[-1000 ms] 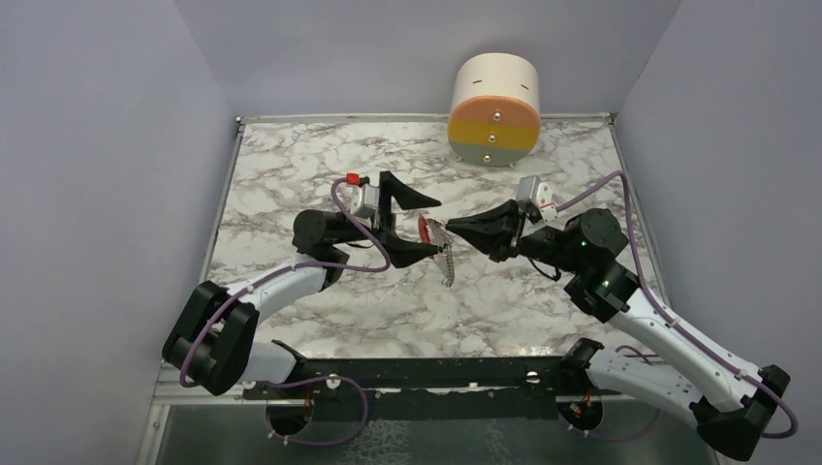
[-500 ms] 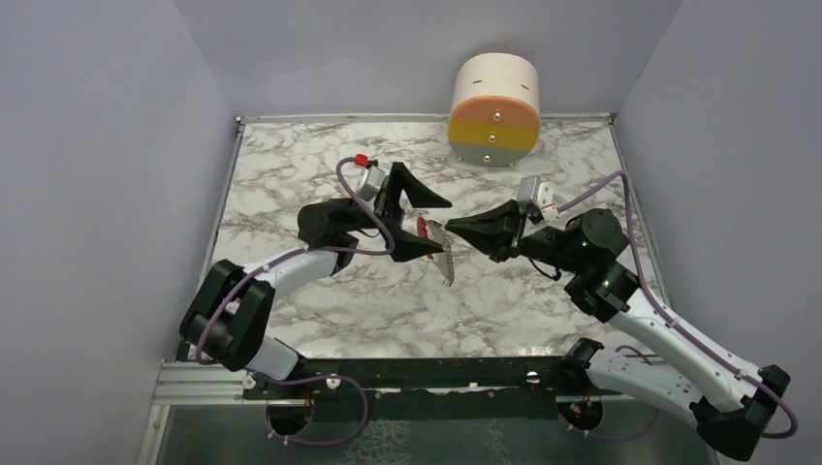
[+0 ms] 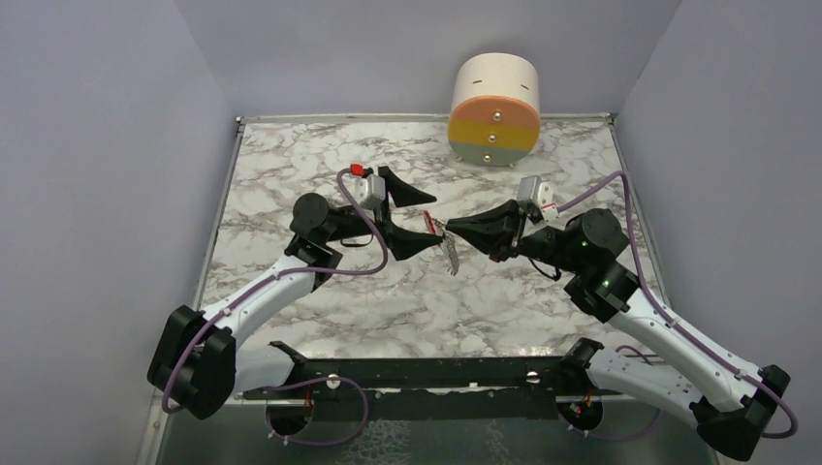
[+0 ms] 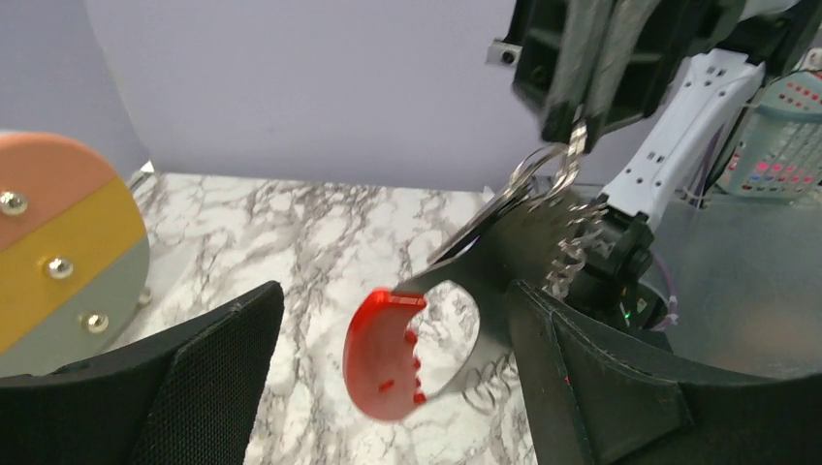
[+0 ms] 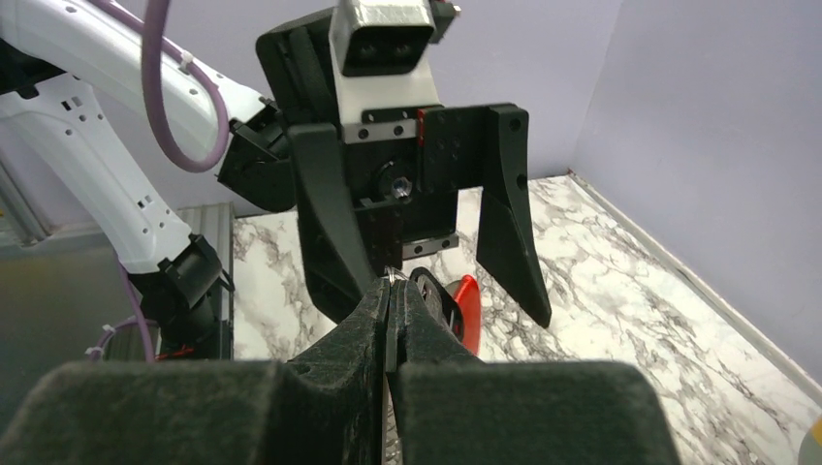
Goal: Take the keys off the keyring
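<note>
My right gripper (image 3: pixel 449 229) is held above the table, shut on the thin keyring (image 4: pixel 543 170), whose edge pokes out at its tips (image 5: pixel 390 275). The keys hang from the ring: a red-headed key (image 4: pixel 383 354) with a dark blade, and a silvery jagged strip (image 3: pixel 452 254) dangling below. My left gripper (image 4: pixel 397 387) faces the right one, open. Its fingers (image 4: pixel 194 378) stand on either side of the red key (image 5: pixel 468 310) without touching it. From the right wrist view both left fingers (image 5: pixel 509 223) show spread wide.
A round drawer unit (image 3: pixel 494 108) with orange, yellow and grey fronts stands at the back of the marble table (image 3: pixel 291 165). Purple walls close in the left, right and back. A black rail (image 3: pixel 417 373) runs along the near edge between the arm bases.
The left arm has shifted its pose, and its jaws have narrowed slightly around the red key. The keys have swung a little. The right gripper has stayed still.
</note>
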Available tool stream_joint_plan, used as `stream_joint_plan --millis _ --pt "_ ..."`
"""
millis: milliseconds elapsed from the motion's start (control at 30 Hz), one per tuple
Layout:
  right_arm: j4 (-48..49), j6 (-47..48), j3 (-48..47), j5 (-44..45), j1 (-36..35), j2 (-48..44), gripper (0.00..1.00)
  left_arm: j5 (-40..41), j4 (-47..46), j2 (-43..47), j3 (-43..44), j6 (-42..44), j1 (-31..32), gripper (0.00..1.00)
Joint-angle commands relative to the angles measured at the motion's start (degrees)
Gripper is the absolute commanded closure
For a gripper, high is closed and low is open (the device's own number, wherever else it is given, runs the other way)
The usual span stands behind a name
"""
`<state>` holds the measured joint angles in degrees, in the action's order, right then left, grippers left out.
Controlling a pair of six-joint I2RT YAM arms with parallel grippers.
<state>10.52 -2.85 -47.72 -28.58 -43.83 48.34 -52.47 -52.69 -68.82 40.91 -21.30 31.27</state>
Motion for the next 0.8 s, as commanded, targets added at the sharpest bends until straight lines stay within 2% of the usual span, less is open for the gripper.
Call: stream_joint_plan --millis 0,100,167,233,367,500,700,733,767 --pt "2.11 -0.04 -1.90 -0.56 -0.37 -0.55 0.99 1.21 7.79 -1.33 0.64 4.66 0.20 0.18" --pt "2.15 -0.14 -2.58 -1.56 -0.37 -0.68 0.99 -1.56 7.90 -2.95 1.51 4.02 0.20 0.40" --pt "2.08 -0.11 -2.87 -2.26 -0.33 -0.53 0.99 -2.73 7.94 -3.49 2.16 3.50 0.20 0.47" --pt "2.18 -0.09 -2.55 -2.52 -0.35 -0.54 0.99 -3.51 7.87 -3.53 2.45 3.54 0.21 0.48" --pt "3.15 -0.52 -1.71 -2.80 -0.37 -0.29 0.99 -6.83 7.84 -2.48 2.64 4.96 0.57 0.43" --pt "3.54 -0.93 -1.58 -3.25 -0.33 0.06 0.99 -4.98 7.52 -0.65 1.42 5.84 0.85 0.46" --pt "3.82 -1.26 -1.55 -3.74 -0.37 0.44 0.99 -7.66 6.15 1.33 0.53 6.33 1.43 0.46" --pt "3.96 -1.43 -1.51 -3.80 -0.37 0.49 0.99 -7.82 6.00 1.44 0.43 6.32 1.43 0.50" --pt "4.09 -1.52 -1.56 -3.77 -0.35 0.54 0.99 -8.09 5.89 1.41 0.45 6.35 1.47 0.58"
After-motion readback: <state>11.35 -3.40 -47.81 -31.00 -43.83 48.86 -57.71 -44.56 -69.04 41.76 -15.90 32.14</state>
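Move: The hanging red piece is nearly between the left hand's open fingers, about 1 cm to the right and 2 cm below. The keyring is some 3 cm back, 3 cm right and 3 cm above that hand; the wire coil hangs about 4 cm back, 4 cm right and 2 cm below it. From the right hand, the red piece lies roughly 3 cm ahead, 3 cm left and 6 cm below. Left hand dips about 4 cm, half-closing by the red piece, then backs and rises while right holds keyring. ##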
